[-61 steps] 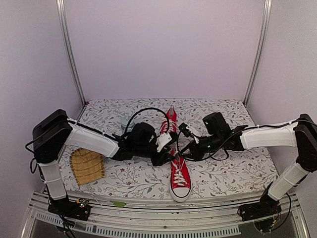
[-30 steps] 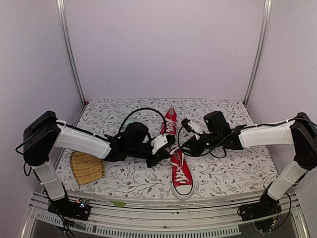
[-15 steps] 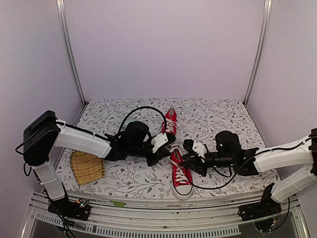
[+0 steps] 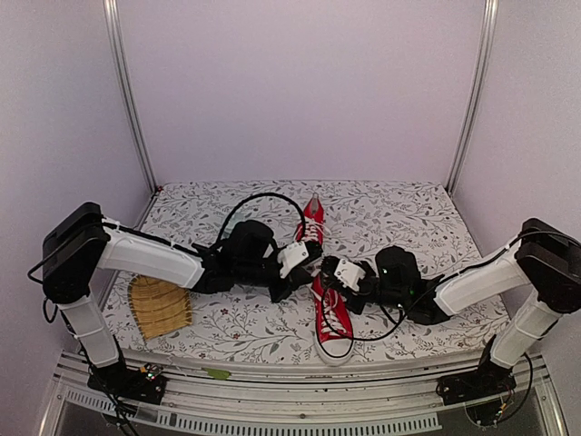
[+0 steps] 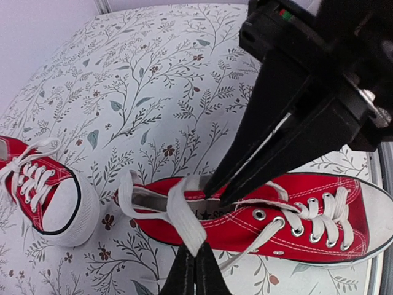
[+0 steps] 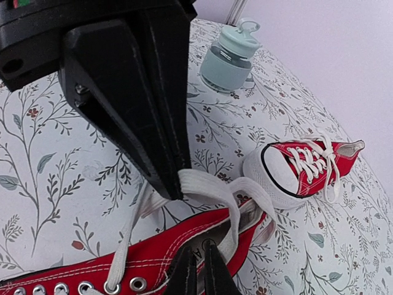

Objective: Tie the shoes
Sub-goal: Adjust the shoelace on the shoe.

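Two red shoes with white laces lie mid-table: the near shoe [image 4: 332, 325] [image 5: 295, 215] [image 6: 153, 261] with its toe toward me, the far one [image 4: 311, 222] [image 5: 43, 190] [image 6: 307, 163] behind it. My left gripper [image 4: 306, 263] [image 5: 195, 258] [image 6: 176, 189] is shut on a white lace loop [image 5: 184, 212] [image 6: 212, 184] lifted from the near shoe's collar. My right gripper [image 4: 327, 271] [image 6: 198, 261] [image 5: 214, 192] hovers over that shoe's opening with its jaws nearly together. A lace strand [image 6: 232, 236] runs beside its right finger; I cannot see whether it is pinched.
A pale green bottle [image 6: 230, 61] [image 4: 227, 223] stands behind the left arm. A woven straw mat [image 4: 160, 305] lies at the front left. The floral tablecloth [image 4: 408, 209] covers the table, with metal rails along the near edge.
My right arm has swung back from the right to the near shoe's collar and its jaws are now slightly parted. The left gripper has closed on the lace loop and risen a little.
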Tool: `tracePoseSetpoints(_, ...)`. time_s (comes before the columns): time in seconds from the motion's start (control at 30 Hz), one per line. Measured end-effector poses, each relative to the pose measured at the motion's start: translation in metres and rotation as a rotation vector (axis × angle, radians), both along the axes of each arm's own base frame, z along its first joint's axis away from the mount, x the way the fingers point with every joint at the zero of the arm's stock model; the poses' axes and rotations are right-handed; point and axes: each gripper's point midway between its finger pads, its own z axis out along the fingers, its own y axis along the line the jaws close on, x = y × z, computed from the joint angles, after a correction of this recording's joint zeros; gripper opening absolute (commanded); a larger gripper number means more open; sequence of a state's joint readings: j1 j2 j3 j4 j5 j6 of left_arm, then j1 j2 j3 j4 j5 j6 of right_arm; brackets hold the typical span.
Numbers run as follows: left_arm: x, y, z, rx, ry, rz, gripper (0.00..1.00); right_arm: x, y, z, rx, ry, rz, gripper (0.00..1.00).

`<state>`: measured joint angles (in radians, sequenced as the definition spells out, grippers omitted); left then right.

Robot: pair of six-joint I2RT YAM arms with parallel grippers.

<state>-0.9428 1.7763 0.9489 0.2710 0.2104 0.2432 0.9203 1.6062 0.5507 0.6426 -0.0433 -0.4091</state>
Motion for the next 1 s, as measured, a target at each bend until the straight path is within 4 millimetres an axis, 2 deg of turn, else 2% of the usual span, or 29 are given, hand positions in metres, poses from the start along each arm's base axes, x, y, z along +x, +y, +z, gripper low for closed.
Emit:
tracePoseSetpoints(0.27, 0.008, -0.002, 0.009, -0.007, -0.030, 0.005, 0.00, 0.027, 0.003, -0.002, -0.020, -0.070, -0.087, 0.09)
tracePoseSetpoints(0.37, 0.010, -0.004, 0.014, -0.011, -0.043, 0.005, 0.00, 0.033, 0.001, 0.000, -0.029, -0.088, -0.118, 0.12)
tracePoseSetpoints(0.43, 0.012, -0.005, 0.015, -0.008, -0.049, 0.005, 0.00, 0.035, 0.000, 0.001, -0.030, -0.094, -0.130, 0.17)
tracePoseSetpoints(0.53, 0.013, -0.004, 0.015, 0.004, -0.057, 0.008, 0.00, 0.036, -0.002, 0.004, -0.025, -0.095, -0.143, 0.36)
tracePoseSetpoints(0.63, 0.015, -0.002, 0.014, 0.016, -0.065, 0.017, 0.00, 0.028, -0.002, 0.015, -0.001, -0.072, -0.090, 0.45)
tracePoseSetpoints(0.83, 0.014, 0.002, 0.011, 0.048, -0.074, 0.009, 0.00, 0.022, -0.005, 0.033, 0.085, 0.011, 0.005, 0.56)
tracePoseSetpoints(1.0, 0.013, 0.004, 0.016, 0.045, -0.081, 0.008, 0.00, 0.027, 0.010, 0.029, 0.108, 0.081, 0.065, 0.57)
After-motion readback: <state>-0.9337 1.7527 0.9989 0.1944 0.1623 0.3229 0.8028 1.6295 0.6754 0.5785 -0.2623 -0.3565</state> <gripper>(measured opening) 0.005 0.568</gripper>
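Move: The white lace loop pinched in the left fingers lies about 5 cm left of the right hand, some 2 cm farther out and about level in height. The red shoe's collar opening is roughly 3 cm left, 2 cm ahead and 4 cm below the right hand; the second shoe sits some 22 cm ahead and 5 cm left. From the left hand, the collar opening is about 4 cm right, 1 cm back and 5 cm down. The lace loop stays pinched in the shut left fingers, which ease it about 1.5 cm up and as much forward. Beside it, the nearly shut right fingers travel about 4 cm forward past the collar towards the heel, then spread to over half open while drawing back slightly and rising some 3 cm, finishing with a small shift forward-left. ##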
